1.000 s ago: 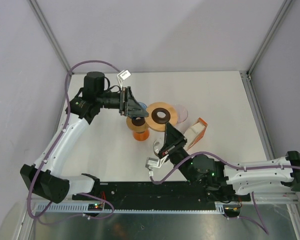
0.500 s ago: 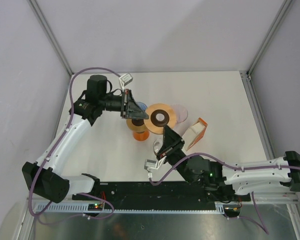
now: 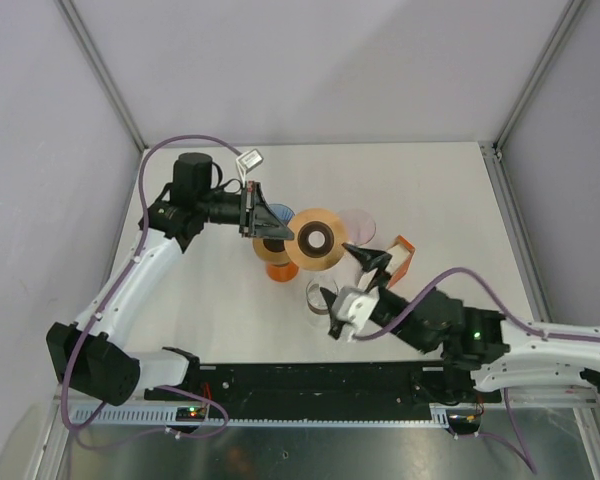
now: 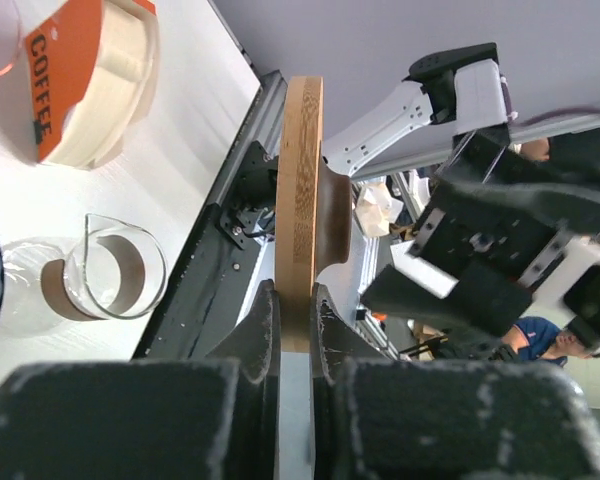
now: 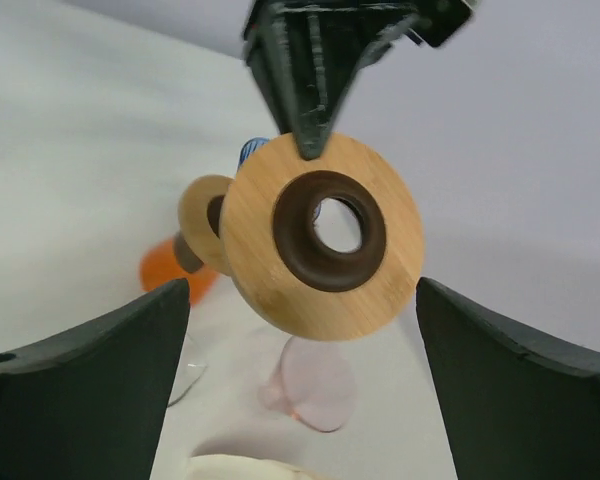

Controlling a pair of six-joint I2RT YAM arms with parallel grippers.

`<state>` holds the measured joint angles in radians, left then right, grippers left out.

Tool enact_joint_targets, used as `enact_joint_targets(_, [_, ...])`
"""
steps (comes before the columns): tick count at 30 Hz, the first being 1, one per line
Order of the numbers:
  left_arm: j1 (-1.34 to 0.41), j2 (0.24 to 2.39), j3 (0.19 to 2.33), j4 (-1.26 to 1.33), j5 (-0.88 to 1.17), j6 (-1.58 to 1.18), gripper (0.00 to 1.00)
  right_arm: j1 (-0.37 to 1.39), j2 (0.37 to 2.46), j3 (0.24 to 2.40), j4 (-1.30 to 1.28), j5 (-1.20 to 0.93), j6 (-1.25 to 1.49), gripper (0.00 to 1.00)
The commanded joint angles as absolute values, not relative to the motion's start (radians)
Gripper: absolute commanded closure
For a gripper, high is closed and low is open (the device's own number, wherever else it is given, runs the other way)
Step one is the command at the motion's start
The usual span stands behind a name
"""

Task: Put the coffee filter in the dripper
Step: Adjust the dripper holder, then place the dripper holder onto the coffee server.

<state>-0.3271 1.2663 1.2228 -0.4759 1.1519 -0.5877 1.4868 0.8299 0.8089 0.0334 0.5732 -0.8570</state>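
A wooden disc (image 3: pixel 317 239) with a dark brown ring at its centre hangs above the table. My left gripper (image 3: pixel 280 222) is shut on its rim, and the left wrist view shows the disc (image 4: pixel 300 200) edge-on between the fingers (image 4: pixel 260 330). My right gripper (image 3: pixel 347 275) stands wide open just in front of the disc (image 5: pixel 325 235), touching nothing. White coffee filters sit in an orange box (image 3: pixel 395 258) marked COFFEE (image 4: pixel 90 80). A pink translucent cone (image 3: pixel 358 222) lies on the table behind the disc. An orange piece with a wooden collar (image 3: pixel 277 262) stands under the left gripper. Which of these two is the dripper I cannot tell.
A small clear glass (image 3: pixel 318 295) stands beside my right gripper, also in the left wrist view (image 4: pixel 115 280). Something blue (image 3: pixel 280 212) lies under the left fingers. The cage posts (image 3: pixel 495 150) stand at the table's back corners.
My right gripper opened, let go of the wooden disc and drew back to the right. My left gripper closed on the disc's rim and now holds it alone.
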Motion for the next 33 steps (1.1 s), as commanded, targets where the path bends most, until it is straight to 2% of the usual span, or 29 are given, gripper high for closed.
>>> enact_joint_targets(1, [-0.318,1.232,1.219,-0.438,1.146,-0.537,1.0,1.331,0.722,0.94,-0.147,0.252,-0.378,0.01])
enact_joint_targets(5, [-0.319,1.221,1.218,-0.439,1.124,-0.513,1.0,0.925,0.726,1.043,-0.225,-0.27,-0.062,0.01])
enact_joint_targets(9, [-0.329,1.211,1.211,-0.445,1.127,-0.485,1.0,0.447,0.869,1.11,-0.217,-0.757,0.297,0.02])
enact_joint_targets(11, [-0.338,1.203,1.202,-0.449,1.122,-0.466,1.0,0.322,0.951,1.114,-0.149,-0.928,0.437,0.01])
enact_joint_targets(17, [-0.342,1.19,1.187,-0.456,1.118,-0.439,1.0,0.292,1.033,1.115,0.042,-1.028,0.56,0.01])
enact_joint_targets(27, [-0.353,1.194,1.19,-0.458,1.14,-0.447,1.0,0.435,1.132,1.115,0.018,-0.948,0.52,0.22])
enact_joint_targets(33, [-0.354,1.189,1.188,-0.458,1.15,-0.446,1.0,0.422,1.181,1.115,0.008,-0.941,0.51,0.24])
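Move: From the open right hand, the dripper holder, pinched upright in the left fingers, lies about 6 cm ahead and 4 cm left, nearly level. The blue dripper stands roughly 11 cm ahead, 12 cm left and 8 cm below; the glass beaker about 1 cm ahead, 3 cm left and 18 cm below. From the left hand, the holder's middle is some 5 cm to the right, straight across. Right hand arcs up, rightward and forward around the held holder, netting 8 cm forward, rolling to point left. ##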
